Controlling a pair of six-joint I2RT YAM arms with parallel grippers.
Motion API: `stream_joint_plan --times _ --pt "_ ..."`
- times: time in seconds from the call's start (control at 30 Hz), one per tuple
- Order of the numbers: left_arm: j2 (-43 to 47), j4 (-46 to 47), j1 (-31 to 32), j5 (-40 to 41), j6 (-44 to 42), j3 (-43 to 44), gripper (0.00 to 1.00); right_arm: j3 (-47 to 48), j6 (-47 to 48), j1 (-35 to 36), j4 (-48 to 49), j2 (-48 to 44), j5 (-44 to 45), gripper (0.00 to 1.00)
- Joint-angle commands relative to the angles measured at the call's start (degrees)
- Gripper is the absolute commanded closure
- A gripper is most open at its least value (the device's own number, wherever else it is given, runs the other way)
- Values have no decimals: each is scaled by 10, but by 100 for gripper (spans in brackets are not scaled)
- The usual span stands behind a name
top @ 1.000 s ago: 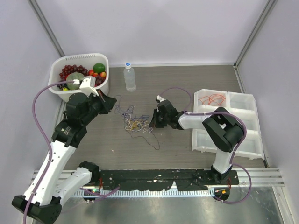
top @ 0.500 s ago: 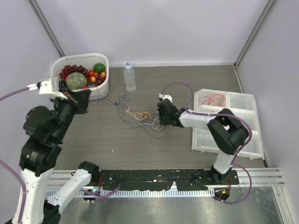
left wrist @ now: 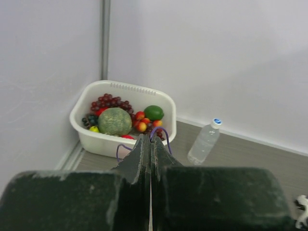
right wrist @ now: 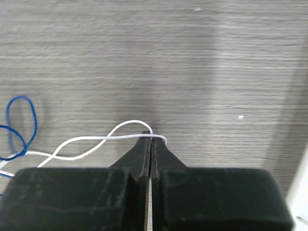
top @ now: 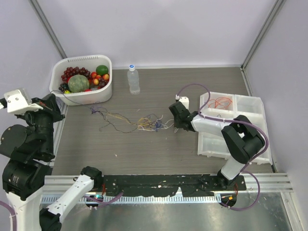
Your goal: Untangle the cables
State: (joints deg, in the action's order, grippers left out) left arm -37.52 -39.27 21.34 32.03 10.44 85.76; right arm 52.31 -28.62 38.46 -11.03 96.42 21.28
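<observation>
The cables lie pulled out in a thin line across the table, with a small knot of blue, yellow and purple strands in the middle. My left gripper is raised at the far left. In the left wrist view it is shut on a purple cable that loops over its tips. My right gripper sits low at the line's right end. The right wrist view shows it shut on a white cable, with a blue cable looped to the left.
A white basket of fruit stands at the back left, also in the left wrist view. A clear water bottle stands beside it. A white compartment tray at the right holds orange-red wires.
My left arm swung up and far to the left with the purple cable. The right gripper shifted right toward the tray. The bundle stretched from a clump into a long line.
</observation>
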Motion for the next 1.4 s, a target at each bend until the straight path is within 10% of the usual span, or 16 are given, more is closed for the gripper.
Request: stream_joint_plan --times 0.0,0.5,0.63,0.83,1.37 --pt "-12 -2 5 73 -52 6 100 4 8 -32 -14 -47 36 99" --pt "-122 63 6 -138 194 -327 100 4 60 7 -32 -210 -143 99" --pt "-136 89 6 -240 163 -343 32 9 53 7 -44 -236 -177 99" --pt "-201 256 28 -500 185 -384 0 52 39 7 -61 -273 -235 99" --pt "-553 389 157 -505 231 -339 3 173 -6 7 -30 -337 -349 99"
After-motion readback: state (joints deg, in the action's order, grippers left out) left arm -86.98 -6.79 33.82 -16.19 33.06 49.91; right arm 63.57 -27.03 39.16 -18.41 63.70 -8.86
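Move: Left hand, still pinching the purple cable high up: the tangle lies about 15 cm ahead, 29 cm to its right and some 48 cm below. A loose black cable loop lies roughly 15 cm to the left of the tangle, level with it; the bottle stands some 16 cm beyond it and 10 cm to its left. Right hand, holding the white cable low: the tangle is about 8 cm to its left, 1 cm ahead and 2 cm below; the tray's middle is 22 cm to its right, level ahead. Dropping some 30 cm and forward about 9 cm, the left hand opens wide and lets go of the purple cable, then swings right and down towards the tangle, tipping its fingers steeply downward and turning clockwise. The right hand keeps its pinch on the white cable, edges right, then draws up 27 cm, easing back and left. ##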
